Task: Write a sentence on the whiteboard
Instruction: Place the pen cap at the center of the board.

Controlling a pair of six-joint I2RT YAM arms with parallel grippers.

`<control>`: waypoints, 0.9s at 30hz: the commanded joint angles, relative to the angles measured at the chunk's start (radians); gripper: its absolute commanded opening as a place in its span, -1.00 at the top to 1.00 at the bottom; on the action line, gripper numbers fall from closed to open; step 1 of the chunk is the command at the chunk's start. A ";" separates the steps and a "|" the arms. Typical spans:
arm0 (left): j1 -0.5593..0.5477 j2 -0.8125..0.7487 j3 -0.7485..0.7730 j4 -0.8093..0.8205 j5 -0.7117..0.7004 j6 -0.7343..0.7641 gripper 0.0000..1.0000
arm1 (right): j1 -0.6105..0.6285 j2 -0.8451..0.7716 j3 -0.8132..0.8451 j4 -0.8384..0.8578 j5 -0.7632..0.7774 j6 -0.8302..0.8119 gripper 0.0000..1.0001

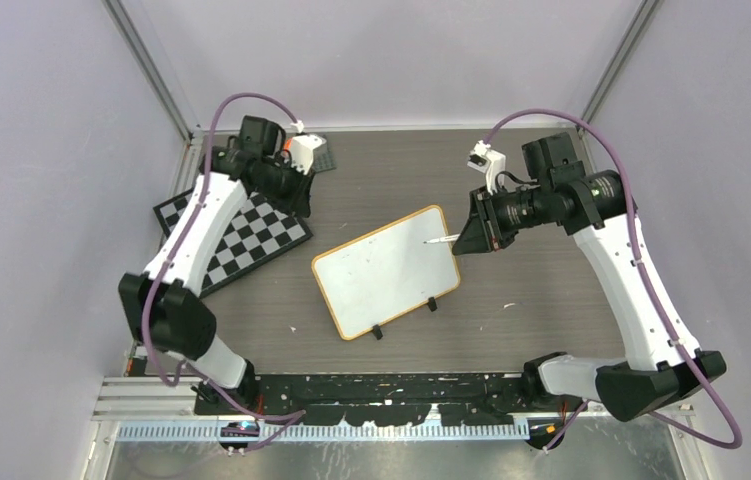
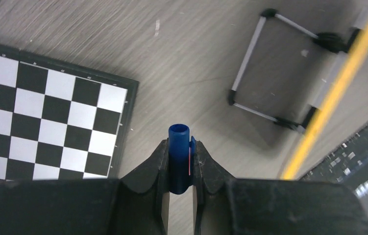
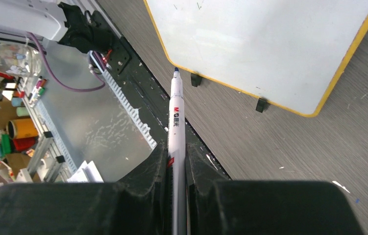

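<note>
The whiteboard (image 1: 386, 272) (image 3: 260, 44) lies at the table's middle, yellow-rimmed, on two black feet. Its face is white with only faint specks; no sentence is in view on it. My right gripper (image 1: 463, 240) (image 3: 176, 149) is shut on a white marker (image 1: 439, 239) (image 3: 177, 112). The marker's blue tip points at the board's upper right part; I cannot tell whether it touches. My left gripper (image 1: 296, 195) (image 2: 181, 147) hangs at the back left, over the checkered board's far corner. It is shut on a blue marker cap (image 2: 179, 156).
A black-and-white checkered board (image 1: 236, 240) (image 2: 39, 122) lies left of the whiteboard. A small rod frame with black corners (image 2: 248, 56) sits on the wood in the left wrist view. A black base strip (image 1: 391, 385) runs along the near edge.
</note>
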 commanded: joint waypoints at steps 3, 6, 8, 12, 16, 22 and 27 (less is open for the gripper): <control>0.009 0.159 0.012 0.106 -0.161 -0.069 1.00 | -0.001 -0.084 -0.036 -0.021 0.037 -0.041 1.00; 0.026 0.160 -0.036 0.101 -0.132 -0.068 1.00 | -0.001 -0.113 -0.071 -0.021 0.043 -0.038 0.99; 0.049 0.143 -0.089 0.088 -0.123 -0.045 1.00 | -0.002 -0.131 -0.096 -0.021 0.051 -0.040 0.99; 0.117 0.093 -0.230 0.033 -0.067 0.047 0.97 | -0.001 -0.158 -0.141 0.001 0.052 -0.028 0.99; 0.144 0.035 -0.399 0.035 -0.093 0.124 0.86 | -0.002 -0.173 -0.171 0.027 0.065 -0.013 0.99; 0.145 0.063 -0.496 0.085 -0.133 0.165 0.77 | -0.001 -0.184 -0.216 0.029 0.069 -0.022 0.99; 0.145 0.084 -0.539 0.119 -0.149 0.173 0.74 | -0.001 -0.185 -0.244 0.040 0.060 -0.038 0.99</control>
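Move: My left hand holds the blue pen cap. The bare table it sinks to is about 8 cm back, 9 cm left and 22 cm below. The whiteboard's middle is some 4 cm back, 18 cm right and 16 cm below; the chessboard's middle is 12 cm ahead, 18 cm left and 22 cm below. From my right hand, which holds the pen, the whiteboard's middle is about 9 cm ahead, 15 cm left and 23 cm below. I bring my left hand down fast, some 18 cm: first slightly forward, then curving back and left, away from the whiteboard to the open table in front of the chessboard, slowing at the end. The wrist tips about 30 degrees until the fingers point nearly straight down, still pinching the cap. My right hand keeps the pen and eases down and back about 5 cm. ##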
